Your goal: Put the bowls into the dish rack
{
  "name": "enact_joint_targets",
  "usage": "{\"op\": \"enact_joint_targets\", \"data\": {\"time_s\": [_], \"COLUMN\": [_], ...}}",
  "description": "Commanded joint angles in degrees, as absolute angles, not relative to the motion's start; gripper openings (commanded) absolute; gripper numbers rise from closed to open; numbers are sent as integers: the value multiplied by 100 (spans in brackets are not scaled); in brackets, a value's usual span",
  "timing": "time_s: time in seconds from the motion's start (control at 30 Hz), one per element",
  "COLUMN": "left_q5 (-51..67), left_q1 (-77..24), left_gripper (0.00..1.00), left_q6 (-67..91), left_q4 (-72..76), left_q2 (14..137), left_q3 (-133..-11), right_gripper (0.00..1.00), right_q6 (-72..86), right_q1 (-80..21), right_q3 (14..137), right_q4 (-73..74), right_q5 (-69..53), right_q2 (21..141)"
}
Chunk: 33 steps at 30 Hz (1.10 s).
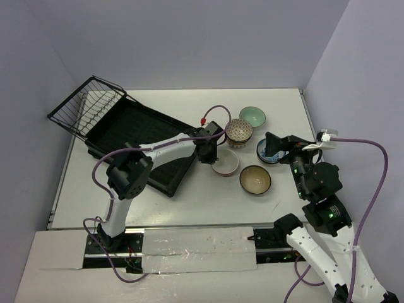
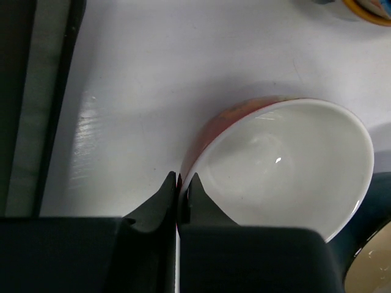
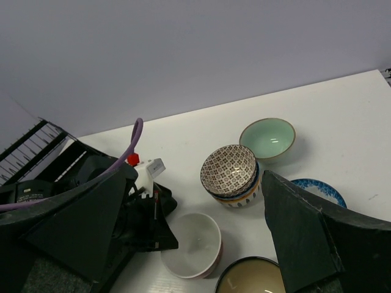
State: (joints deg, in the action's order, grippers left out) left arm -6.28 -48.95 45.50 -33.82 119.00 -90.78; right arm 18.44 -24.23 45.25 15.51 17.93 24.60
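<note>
My left gripper is shut on the rim of a red bowl with a white inside, which rests on the table; the wrist view shows the rim pinched between the two jaws. The bowl also shows in the right wrist view. The black dish rack with its wire basket lies just left of it. My right gripper is open above the blue-and-white speckled bowl. A lattice-patterned bowl tops a stack, a mint green bowl sits behind, a cream bowl with a dark outside in front.
The bowls cluster close together right of the rack. The left arm's purple cable loops over the table between rack and stack. Grey walls close in the table on three sides.
</note>
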Motion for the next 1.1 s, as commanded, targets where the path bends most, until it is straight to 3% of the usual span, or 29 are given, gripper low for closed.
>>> {"op": "enact_joint_targets", "data": {"time_s": [0.0,0.2,0.33,0.53,0.63,0.73,1.07], "left_q5": [-738,-1300,-2344,-5384,-6204,-6136,-5124], "left_q1": [-4922,-4966,-4966,-4677,-4089,-3245,-1242], "left_gripper": [0,0,0,0,0,0,0], "left_q6": [4421,4105,3482,1550,-590,-3030,-6089], "left_q4": [-3375,-3814,-4209,-3983,-2257,698,2906], "left_q2": [11786,11242,10601,9809,9432,8983,9473], "left_q3": [-9316,-9640,-10098,-10363,-9837,-8835,-8737], "right_gripper": [100,100,100,100,100,100,100], "right_q6": [1872,1881,1898,1951,2004,2021,2004], "right_q1": [-2461,-2461,-2461,-2461,-2461,-2461,-2557], "right_q3": [4456,4474,4500,4491,4439,4403,4254], "right_q4": [1406,1441,1441,1450,1398,1336,1336], "right_q5": [1863,1855,1767,1609,1503,1380,1590], "right_q2": [2408,2382,2382,2391,2391,2391,2153]}}
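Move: The white bowl's rim is already pinched in the left hand, the bowl still down at the table. The dish rack it is bound for lies about 45 cm to that hand's left, 19 cm farther ahead and 2 cm higher. The black tray's middle is 25 cm left and 7 cm ahead; the patterned bowls stand 8 cm right and 12 ahead, the brown bowl 13 right and 6 back. From the right hand, the rack is roughly 65 cm left, 26 ahead and 31 below. The white bowl, rim kept between the shut left fingers, goes up off the table slowly at first, then fast, curving left across the black tray and somewhat forward to high above the dish rack: about 40 cm left, 35 up, 16 forward. On the way the wrist swings some 90 degrees, bringing the fingers from pointing down to nearly level, forward and left. ##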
